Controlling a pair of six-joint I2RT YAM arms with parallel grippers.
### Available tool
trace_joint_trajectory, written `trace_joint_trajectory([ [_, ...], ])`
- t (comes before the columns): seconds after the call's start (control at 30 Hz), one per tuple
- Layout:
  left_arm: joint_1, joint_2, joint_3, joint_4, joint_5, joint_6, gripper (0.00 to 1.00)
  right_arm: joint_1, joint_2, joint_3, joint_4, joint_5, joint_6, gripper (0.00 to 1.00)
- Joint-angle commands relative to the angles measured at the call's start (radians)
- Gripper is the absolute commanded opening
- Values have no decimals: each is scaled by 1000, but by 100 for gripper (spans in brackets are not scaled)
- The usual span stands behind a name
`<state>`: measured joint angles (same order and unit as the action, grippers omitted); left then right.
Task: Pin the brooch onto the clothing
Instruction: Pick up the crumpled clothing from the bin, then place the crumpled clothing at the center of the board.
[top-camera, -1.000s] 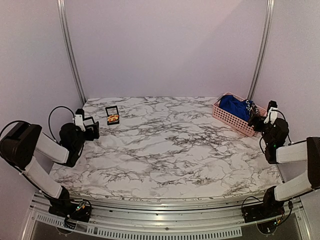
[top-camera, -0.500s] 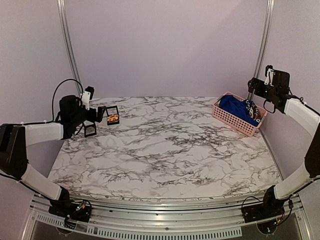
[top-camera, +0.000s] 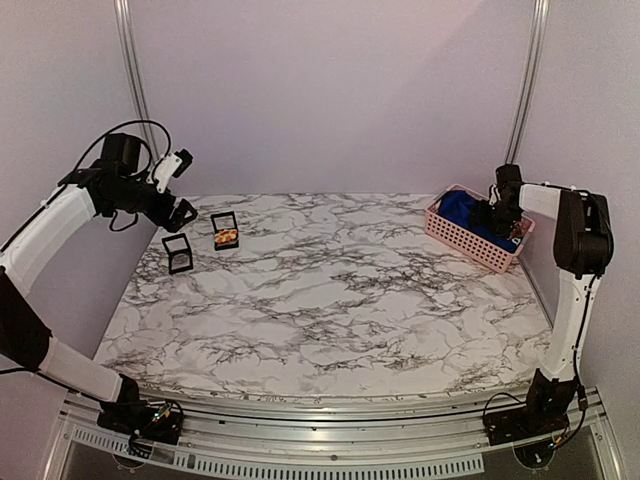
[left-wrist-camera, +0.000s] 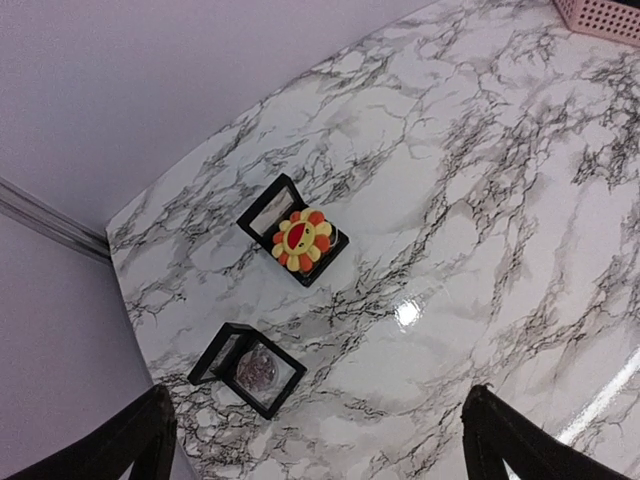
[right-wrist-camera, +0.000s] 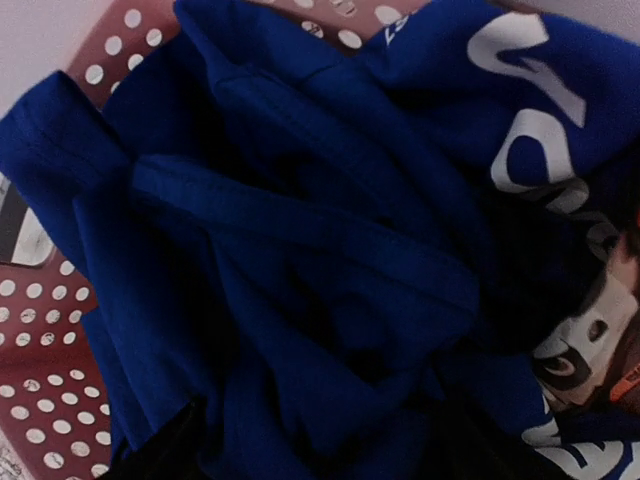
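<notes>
The brooch (left-wrist-camera: 301, 240), a small yellow, orange and red flower, lies in an open black box (top-camera: 226, 232) at the table's far left. My left gripper (left-wrist-camera: 320, 462) hangs open high above the table, nearer than the box, its fingertips (left-wrist-camera: 135, 445) wide apart with nothing between them; in the top view it (top-camera: 182, 211) sits left of the box. The clothing (right-wrist-camera: 300, 250), a crumpled royal blue shirt with white lettering, fills the pink basket (top-camera: 462, 240). My right gripper (top-camera: 497, 215) reaches down into it; its jaws (right-wrist-camera: 320, 450) stand wide with blue folds between them.
A second open black box stands on the marble just in front of the brooch's box. The pink perforated basket (right-wrist-camera: 40, 400) stands at the far right corner against the wall. Lilac walls and metal rails (top-camera: 135, 90) close the back and sides.
My left arm has lifted from low over the table to high at the back left, leaving the second black box on the marble. My right arm swung up, then down into the basket onto the shirt.
</notes>
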<state>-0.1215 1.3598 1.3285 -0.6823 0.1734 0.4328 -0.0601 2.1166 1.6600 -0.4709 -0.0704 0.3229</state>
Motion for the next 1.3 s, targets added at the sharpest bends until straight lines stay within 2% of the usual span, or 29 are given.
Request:
trace_joint_trajectory([
  [0.0, -3, 17, 33, -174, -8, 11, 100, -4, 140, 138, -77, -51, -10, 46],
  [0.1, -3, 20, 50, -201, -10, 19, 100, -4, 139, 161, -76, -13, -25, 3],
  [0.13, -2, 18, 57, -210, -12, 22, 100, -4, 113, 162, -74, 19, -39, 0],
  [0.27, 0, 13, 103, -247, 1, 27, 100, -2, -5, 206, -87, 131, -108, 0],
  [0.4, 7, 6, 148, -251, 12, 8, 100, 45, -177, 234, -47, 95, -177, 0],
  [0.5, 16, -4, 165, -248, 18, -2, 100, 172, -318, 221, 24, 9, -220, 0],
  [0.7, 42, -35, 157, -248, 34, 3, 100, 493, -508, 157, 255, -56, -351, 0],
  [0.8, 57, -50, 151, -249, 31, 12, 100, 595, -528, 147, 334, -192, -331, 0],
  [0.93, 76, -61, 150, -254, 31, 26, 100, 707, -497, 139, 430, -337, -226, 0],
  [1.1, 84, -58, 148, -240, 29, 25, 100, 744, -418, 128, 585, -599, -94, 0],
  [1.17, 85, -54, 135, -229, 33, 24, 100, 743, -389, 99, 612, -590, -44, 0],
  [1.27, 83, -43, 94, -211, 52, 36, 100, 743, -384, -5, 598, -483, -20, 0],
])
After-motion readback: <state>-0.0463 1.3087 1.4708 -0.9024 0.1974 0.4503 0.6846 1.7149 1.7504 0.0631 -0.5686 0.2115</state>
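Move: The crumpled blue clothing lies right under the right hand, its middle some 5 cm below the open fingers and about 2 cm to their left, roughly 1 cm farther out. The pink bin holding it is centred about 2 cm nearer the base than this hand, 3 cm to its left and 7 cm below. From the left hand, the clothing lies about 83 cm to the right, 15 cm ahead and 21 cm below. The right fingers dip about 3 cm and shut on the clothing, pinching a fold of it. Keeping hold, the hand lifts it steeply out of the bin, then sweeps left and back: over 40 cm left, some 20 cm back, sinking slightly at the end. The wrist levels upward and swings counter-clockwise. The empty, open left hand drifts slightly back, up and left. ##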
